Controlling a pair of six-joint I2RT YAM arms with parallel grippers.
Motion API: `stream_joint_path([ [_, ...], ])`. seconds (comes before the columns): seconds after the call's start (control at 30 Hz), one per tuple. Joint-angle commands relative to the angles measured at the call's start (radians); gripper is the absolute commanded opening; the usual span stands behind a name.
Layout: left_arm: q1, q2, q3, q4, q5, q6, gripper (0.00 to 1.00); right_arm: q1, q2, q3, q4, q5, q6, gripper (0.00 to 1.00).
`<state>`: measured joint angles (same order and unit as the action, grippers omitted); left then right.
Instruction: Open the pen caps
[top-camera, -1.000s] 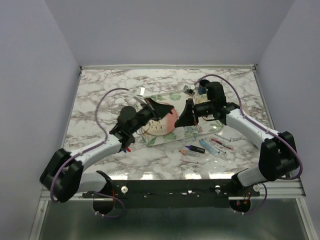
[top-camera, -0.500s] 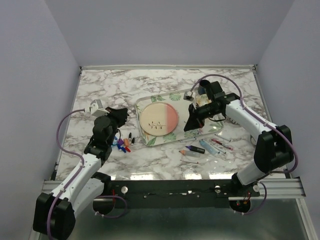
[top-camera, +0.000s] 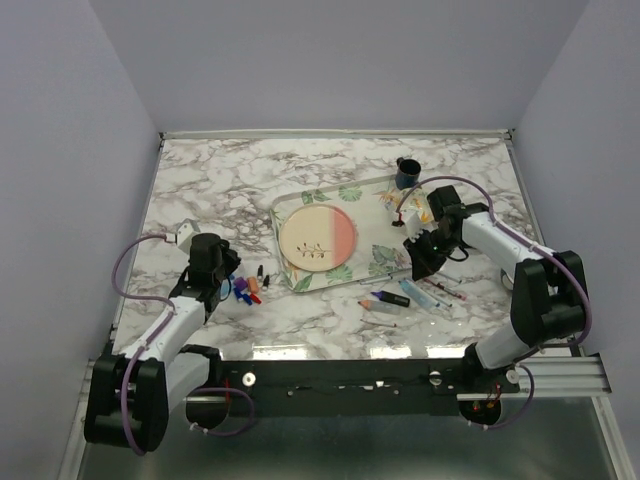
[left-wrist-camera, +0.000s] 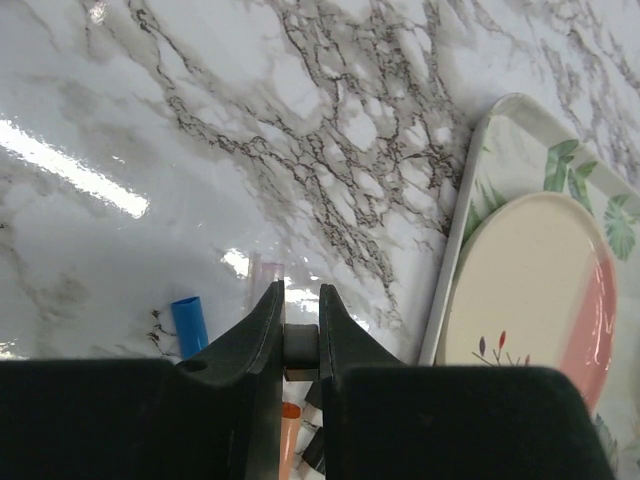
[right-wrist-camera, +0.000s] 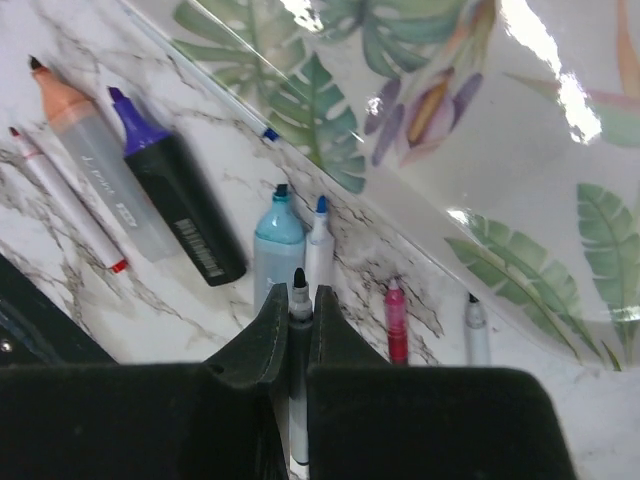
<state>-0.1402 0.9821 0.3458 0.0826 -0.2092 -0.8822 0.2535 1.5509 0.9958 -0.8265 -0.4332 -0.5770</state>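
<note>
My left gripper (top-camera: 216, 262) (left-wrist-camera: 300, 300) is shut on a small black pen cap (left-wrist-camera: 300, 345), low over the marble at the left. Loose caps (top-camera: 245, 290) lie beside it, among them a blue cap (left-wrist-camera: 188, 325) and an orange cap (left-wrist-camera: 288, 440). My right gripper (top-camera: 421, 262) (right-wrist-camera: 297, 295) is shut on a thin uncapped black-tipped pen (right-wrist-camera: 299, 300), above the row of uncapped pens (top-camera: 415, 295). That row holds an orange highlighter (right-wrist-camera: 95, 165), a purple-tipped black highlighter (right-wrist-camera: 180, 205), a light-blue highlighter (right-wrist-camera: 277, 250), a blue-tipped marker (right-wrist-camera: 320, 250) and a red marker (right-wrist-camera: 396, 320).
A leaf-patterned tray (top-camera: 283, 210) (right-wrist-camera: 450, 150) lies mid-table and carries a cream and pink plate (top-camera: 317, 238) (left-wrist-camera: 530, 290). A dark blue cup (top-camera: 407, 173) stands at the tray's far right corner. Walls close in the table on three sides.
My left arm has pulled back from over the tray to the caps at the left. My right arm has moved from the tray to the pens at the front right, uncovering the cup.
</note>
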Motion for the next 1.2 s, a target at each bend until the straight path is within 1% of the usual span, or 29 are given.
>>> stream_joint_path([
  [0.0, 0.014, 0.053, 0.025, -0.047, -0.035, 0.022, 0.00, -0.028, 0.038, -0.014, -0.017, 0.079, -0.011, 0.09],
  [0.1, 0.016, 0.081, 0.012, -0.043, -0.050, 0.020, 0.03, -0.037, 0.037, -0.013, -0.019, 0.074, -0.009, 0.09],
  [0.13, 0.017, 0.087, 0.009, -0.035, -0.052, 0.020, 0.07, -0.037, 0.032, -0.011, -0.019, 0.076, -0.009, 0.09],
  [0.2, 0.021, 0.107, 0.005, -0.034, -0.052, 0.016, 0.12, -0.045, 0.031, -0.013, -0.017, 0.073, -0.007, 0.09],
  [0.23, 0.024, 0.112, 0.012, -0.044, -0.052, 0.014, 0.19, -0.049, 0.031, -0.013, -0.017, 0.073, -0.007, 0.09],
  [0.3, 0.024, 0.124, 0.021, -0.046, -0.052, 0.023, 0.20, -0.059, 0.035, -0.013, -0.016, 0.076, -0.007, 0.09],
  [0.37, 0.025, 0.125, 0.024, -0.047, -0.052, 0.023, 0.24, -0.063, 0.043, -0.014, -0.017, 0.079, -0.007, 0.10],
  [0.4, 0.025, 0.124, 0.022, -0.049, -0.052, 0.025, 0.28, -0.068, 0.046, -0.014, -0.016, 0.079, -0.007, 0.10],
  [0.43, 0.025, 0.121, 0.021, -0.049, -0.055, 0.020, 0.34, -0.068, 0.049, -0.016, -0.017, 0.080, -0.007, 0.11],
  [0.47, 0.025, 0.119, 0.019, -0.049, -0.055, 0.020, 0.35, -0.071, 0.051, -0.016, -0.019, 0.080, -0.007, 0.12],
  [0.5, 0.027, 0.118, 0.018, -0.049, -0.055, 0.019, 0.38, -0.074, 0.057, -0.017, -0.017, 0.085, -0.007, 0.12],
  [0.63, 0.028, 0.112, 0.018, -0.047, -0.049, 0.017, 0.43, -0.077, 0.074, -0.019, -0.017, 0.088, -0.007, 0.14],
  [0.73, 0.030, 0.099, 0.018, -0.049, -0.038, 0.014, 0.45, -0.077, 0.093, -0.019, -0.028, 0.091, -0.012, 0.16],
  [0.83, 0.030, 0.069, 0.024, -0.061, -0.030, 0.011, 0.48, -0.076, 0.107, -0.022, -0.034, 0.096, -0.018, 0.22],
  [0.9, 0.030, 0.034, 0.021, -0.067, -0.021, 0.006, 0.49, -0.076, 0.109, -0.028, -0.042, 0.094, -0.027, 0.29],
  [0.97, 0.030, 0.007, 0.022, -0.078, -0.016, 0.003, 0.54, -0.076, 0.110, -0.031, -0.042, 0.093, -0.032, 0.33],
  [1.0, 0.030, -0.020, 0.022, -0.081, -0.009, 0.002, 0.54, -0.076, 0.110, -0.029, -0.045, 0.094, -0.032, 0.34],
  [1.03, 0.031, -0.032, 0.025, -0.081, -0.007, 0.002, 0.57, -0.076, 0.110, -0.031, -0.046, 0.094, -0.032, 0.36],
  [1.07, 0.030, -0.043, 0.030, -0.102, -0.002, 0.002, 0.58, -0.077, 0.110, -0.031, -0.046, 0.093, -0.035, 0.37],
  [1.17, 0.031, -0.094, 0.045, -0.122, 0.036, 0.008, 0.61, -0.076, 0.101, -0.029, -0.051, 0.085, -0.038, 0.37],
])
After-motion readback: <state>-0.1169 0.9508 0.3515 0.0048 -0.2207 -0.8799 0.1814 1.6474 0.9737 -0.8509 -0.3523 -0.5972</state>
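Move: The held black-and-white cap's landing spot is about 4 cm below the left hand, 1 cm back and 1 cm left. From that hand, the clear cap lies level ahead and 1 cm right, the blue cap 3 cm back and 3 left, the black caps 3 back and 6 right. The held black-tipped pen's spot is 3 cm right and 3 below the right hand; from this hand, the light-blue marker lies 3 cm back, the blue-tipped pen 2 back and 3 right, the red pen 1 back and 7 right. The pinched cap goes down about 4 cm between the blue and clear caps; the left fingers tip down some 10 degrees, open around it and rise nearly as far again. The black-tipped pen, in the right hand, is carried about 3.5 cm right, then lowered between the blue-tipped and red pens as the fingers open; that hand ends 3 cm lower, still around the pen. ##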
